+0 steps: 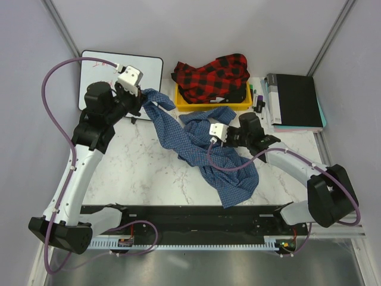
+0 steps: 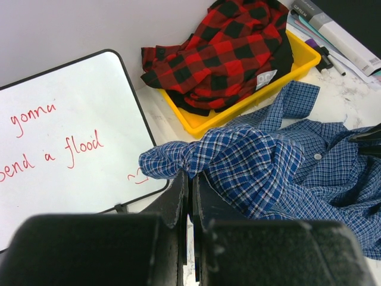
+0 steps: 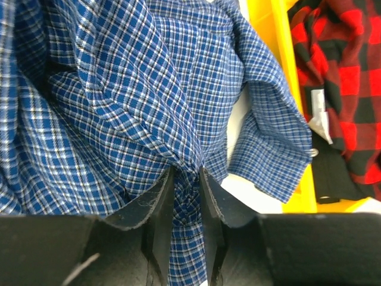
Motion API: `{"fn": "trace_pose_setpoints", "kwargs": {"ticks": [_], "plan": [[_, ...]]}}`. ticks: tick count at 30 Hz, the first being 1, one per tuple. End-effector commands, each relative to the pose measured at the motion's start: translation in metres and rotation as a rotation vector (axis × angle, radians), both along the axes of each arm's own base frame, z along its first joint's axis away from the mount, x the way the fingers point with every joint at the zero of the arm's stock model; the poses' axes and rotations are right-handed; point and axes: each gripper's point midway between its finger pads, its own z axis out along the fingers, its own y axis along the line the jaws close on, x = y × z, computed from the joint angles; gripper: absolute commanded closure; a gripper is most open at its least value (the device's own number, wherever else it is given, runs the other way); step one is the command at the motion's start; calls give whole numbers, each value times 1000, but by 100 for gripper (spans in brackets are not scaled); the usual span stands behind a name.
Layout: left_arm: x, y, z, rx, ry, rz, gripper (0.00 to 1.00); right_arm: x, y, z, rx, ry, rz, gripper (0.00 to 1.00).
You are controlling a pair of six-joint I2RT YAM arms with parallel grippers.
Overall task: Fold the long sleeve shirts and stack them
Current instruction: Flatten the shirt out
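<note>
The blue checked long sleeve shirt (image 1: 196,149) lies crumpled and spread across the marble table, stretched between both arms. My left gripper (image 1: 143,98) is shut on a bunched edge of this shirt (image 2: 250,161) near the whiteboard, with the cloth pinched at the fingertips (image 2: 191,179). My right gripper (image 1: 208,136) is closing on a fold of it in the shirt's middle, and the fabric (image 3: 119,89) is gathered between the jaws (image 3: 187,173). The red-and-black plaid shirt (image 1: 211,76) sits heaped in a yellow bin (image 1: 208,107) at the back, also seen as red plaid cloth (image 2: 226,53) in the left wrist view.
A whiteboard (image 1: 122,65) with red writing lies at the back left, close to my left gripper. A black notebook (image 1: 294,98) on papers and some pens (image 1: 256,98) lie at the back right beside the bin.
</note>
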Motion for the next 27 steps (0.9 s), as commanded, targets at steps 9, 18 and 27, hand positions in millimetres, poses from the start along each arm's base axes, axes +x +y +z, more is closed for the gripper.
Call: {"fn": "trace_pose_setpoints", "kwargs": {"ticks": [9,18,27], "plan": [[-8,-1,42,-52,-118,-30,98,20,17,51,126,2,-15,100],[-97,-117,89,-195,-186,-684,98,74,-27,172,349,-120,-284,100],[-230,-381,43,-6,-280,-1213,97,64,-52,227,472,-173,-350,100]]}}
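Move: The right hand's half-open fingers are around a fold of the blue shirt, 1 cm or so ahead and below. From this hand, the shirt's flat far sleeve lies about 11 cm ahead and the yellow tray some 23 cm ahead and 3 cm left. The left hand holds the other sleeve end high up; the shirt's body, where it is taken, lies about 27 cm right, 3 cm back and 25 cm below, while the whiteboard is 20 cm ahead and 12 cm left. The right fingers shut on the fold of shirt under them, then the hand lifts it some 18 cm, drifting about 7 cm forward towards the tray and a little right while it tilts and turns about 20 degrees clockwise. The left hand waits with its sleeve end pinched, then whips it about 30 cm right and 20 cm back over the shirt, rising some 6 cm and swinging round clockwise by roughly 65 degrees, fingers still shut. ##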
